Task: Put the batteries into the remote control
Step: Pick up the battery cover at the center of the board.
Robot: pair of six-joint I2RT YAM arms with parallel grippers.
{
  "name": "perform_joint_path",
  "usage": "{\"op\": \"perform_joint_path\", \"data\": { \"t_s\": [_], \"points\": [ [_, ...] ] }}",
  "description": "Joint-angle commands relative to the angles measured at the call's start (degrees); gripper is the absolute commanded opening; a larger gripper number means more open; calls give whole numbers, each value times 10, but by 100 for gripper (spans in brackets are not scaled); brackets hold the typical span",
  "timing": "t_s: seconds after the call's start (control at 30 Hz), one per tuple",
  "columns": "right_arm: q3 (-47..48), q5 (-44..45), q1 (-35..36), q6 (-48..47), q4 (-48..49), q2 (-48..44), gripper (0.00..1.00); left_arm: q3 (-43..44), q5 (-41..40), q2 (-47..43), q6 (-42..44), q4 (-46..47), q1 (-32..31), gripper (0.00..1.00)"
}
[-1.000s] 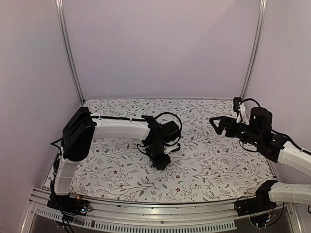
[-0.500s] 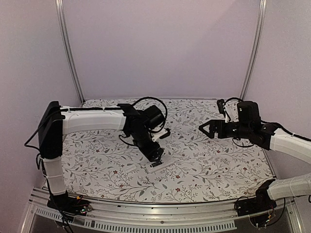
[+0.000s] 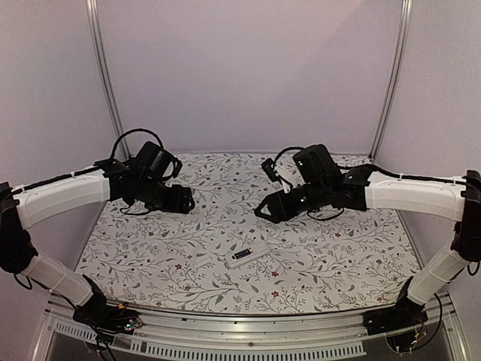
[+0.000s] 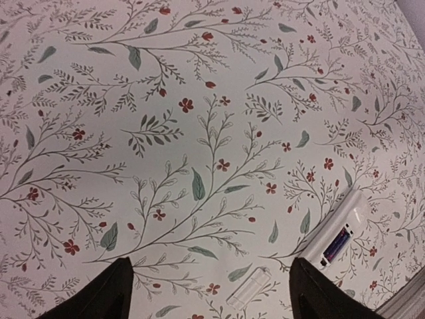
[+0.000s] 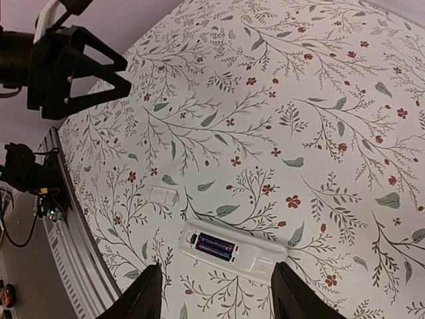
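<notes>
The white remote control [image 3: 242, 256] lies back-up on the flowered mat near the front, also in the left wrist view [image 4: 345, 222] and the right wrist view [image 5: 252, 256]. Two dark batteries [image 5: 214, 246] sit side by side in its open recess [image 4: 336, 244]. A small flat white cover piece [image 3: 204, 261] [image 5: 163, 195] [image 4: 248, 287] lies just left of it. My left gripper [image 3: 186, 201] [image 4: 212, 299] hovers open and empty, up and to the back left. My right gripper [image 3: 261, 212] [image 5: 216, 296] hangs open and empty above and behind the remote.
A metal rail [image 3: 225, 323] runs along the table's near edge, with cables and arm bases on it [image 5: 40, 193]. Upright frame posts [image 3: 105, 83] [image 3: 391, 83] stand at the back corners against purple walls. The left gripper [image 5: 93, 66] shows in the right wrist view.
The left gripper has opened, lifted off the remote and pulled away to the back left. The right arm has swung in from the right toward the centre, above the remote.
</notes>
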Motion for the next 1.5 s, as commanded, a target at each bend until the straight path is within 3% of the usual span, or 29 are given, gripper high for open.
{"op": "perform_joint_path", "data": {
  "t_s": [0.0, 0.23, 0.6, 1.47],
  "points": [
    [74, 24, 66, -19, -63, 88, 53, -35, -36, -59, -45, 41, 19, 82],
    [196, 36, 127, -16, -91, 235, 45, -81, -66, -108, -62, 70, 21, 82],
    [319, 55, 161, -8, -129, 374, 33, -120, -79, -152, -70, 88, 26, 83],
    [411, 74, 167, -2, -158, 485, 16, -137, -68, -156, -53, 106, 28, 83]
  ]
}}
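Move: The battery cover lies flat on the table some 18 cm to the right hand's left, about 5 cm back towards the base and roughly 18 cm below. Its neighbour, the remote control, is nearer that hand's way: about 5 cm to the left, 3 cm back and 18 cm down. From the left hand, the cover is about 9 cm back, 5 cm to the right and 15 cm below. Left and down, slightly back, the right hand sweeps across above the remote control, then sinks nearly straight down to the battery cover's near, tabbed end, about 16 cm left and 16 cm down in all. Its fingers tip some 20 degrees steeper and narrow from about half open to nearly shut, astride that end; contact can't be seen. The open left hand backs away, about 4 cm left and 3 cm up. ##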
